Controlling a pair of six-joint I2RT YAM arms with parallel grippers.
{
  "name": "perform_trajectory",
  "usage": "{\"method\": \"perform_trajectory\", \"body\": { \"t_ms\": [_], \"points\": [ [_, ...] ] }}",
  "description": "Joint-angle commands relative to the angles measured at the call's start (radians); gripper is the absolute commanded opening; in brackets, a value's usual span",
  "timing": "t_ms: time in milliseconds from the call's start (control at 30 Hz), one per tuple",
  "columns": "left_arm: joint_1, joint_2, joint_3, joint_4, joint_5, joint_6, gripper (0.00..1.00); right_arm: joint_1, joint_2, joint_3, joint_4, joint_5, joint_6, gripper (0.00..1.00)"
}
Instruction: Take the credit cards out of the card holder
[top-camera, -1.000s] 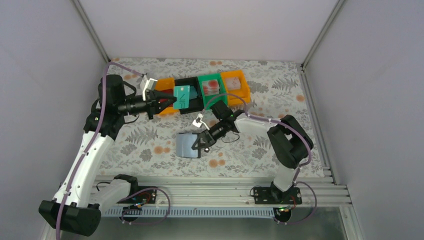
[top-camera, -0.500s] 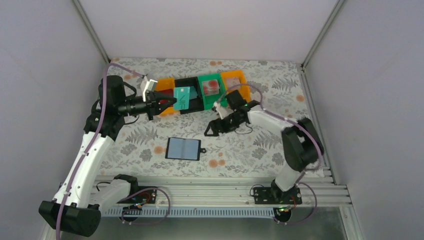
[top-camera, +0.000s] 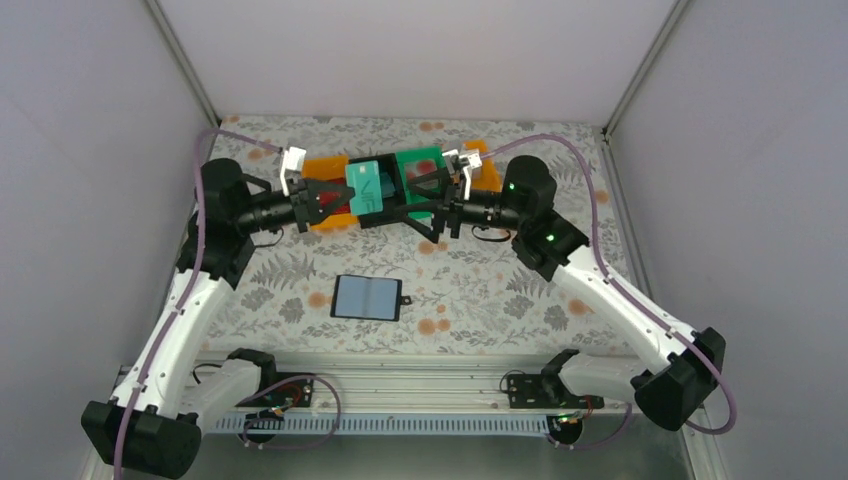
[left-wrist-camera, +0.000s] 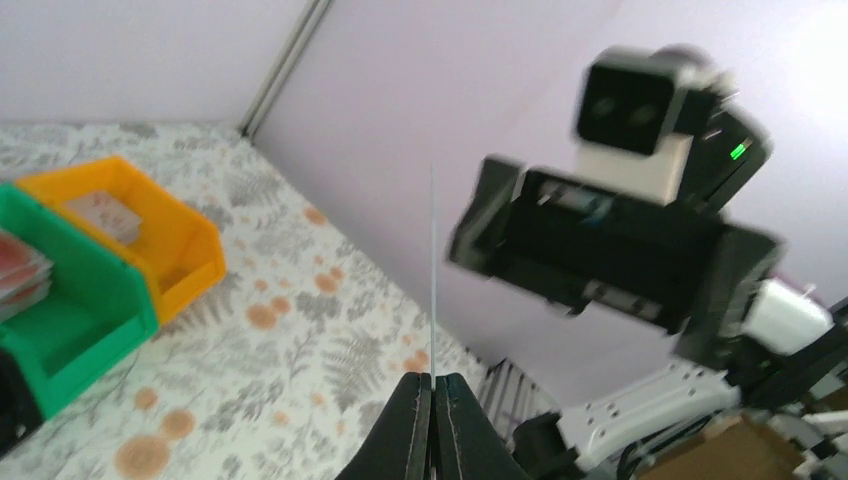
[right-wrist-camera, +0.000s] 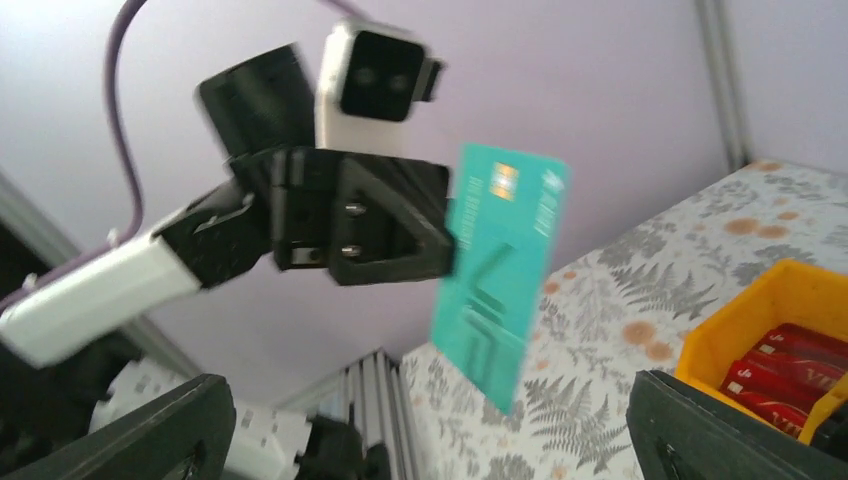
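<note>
A teal credit card (top-camera: 366, 187) with a gold chip hangs upright in the air over the bins, and my left gripper (top-camera: 346, 196) is shut on its left edge. In the left wrist view the credit card (left-wrist-camera: 432, 270) is a thin edge-on line rising from the closed fingertips (left-wrist-camera: 420, 395). My right gripper (top-camera: 420, 203) faces it with jaws wide open, just right of the card and holding nothing. In the right wrist view the card (right-wrist-camera: 500, 270) stands a little beyond the gripper (right-wrist-camera: 430, 440). The card holder (top-camera: 367, 297) lies open and flat on the table, apart from both grippers.
A row of bins runs along the back under the grippers: orange (top-camera: 325, 168), black (top-camera: 392, 212), green (top-camera: 420, 163) and orange (top-camera: 480, 158). Red cards lie in an orange bin (right-wrist-camera: 770, 335). Grey walls enclose the patterned table (top-camera: 480, 290).
My right gripper let go of the card holder, opened wide and swung up and back to face the card. The holder now lies flat and open. The left gripper stayed in about the same place with the card.
</note>
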Motion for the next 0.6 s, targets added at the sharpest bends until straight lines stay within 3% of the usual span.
{"method": "perform_trajectory", "body": {
  "t_ms": [0,67,267,333,467,533,567],
  "points": [
    [0.001,-0.013,0.044,0.344,-0.007,-0.326,0.02,0.023,-0.007,-0.079,0.37,0.182,0.323,0.99],
    [-0.004,-0.01,0.056,0.405,0.008,-0.343,0.02,0.041,0.012,-0.051,0.404,0.196,0.365,0.99],
    [-0.035,-0.028,0.043,0.292,0.008,-0.243,0.02,0.086,0.087,0.075,0.339,0.144,0.297,0.97],
    [-0.039,-0.022,0.052,0.302,0.01,-0.242,0.02,0.101,0.145,0.148,0.266,0.11,0.268,0.9],
    [-0.061,-0.013,0.079,0.301,0.041,-0.196,0.02,0.113,0.202,0.204,0.216,0.068,0.24,0.61],
    [-0.07,-0.019,0.084,0.248,0.039,-0.162,0.02,0.114,0.198,0.203,0.218,0.05,0.228,0.29],
    [-0.07,-0.023,0.084,0.223,0.034,-0.145,0.02,0.114,0.193,0.206,0.211,0.041,0.216,0.08]
  ]
}}
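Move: The teal card stands in the left hand's closed fingers, its middle about 3 cm to the right of that grip and 1 cm ahead. From the wide-open right hand, the card's middle lies some 7 cm left, 3 cm ahead and 2 cm higher. Far below the right hand, the black box is about 25 cm ahead and 7 cm left, the green box 25 cm ahead and 2 cm right; the open card holder is 2 cm back, 9 cm left, nearly 40 cm down. No touch by the right fingers can be made out yet: they pass either side of the teal card's free right-hand part and close to about half. The right hand first edges forward, then goes about 5 cm left and 6 cm up, fingertips tipping up some 10 degrees. The left hand keeps its pinch and rises about 6.5 cm, easing slightly back and right, its tips also tilting up. ##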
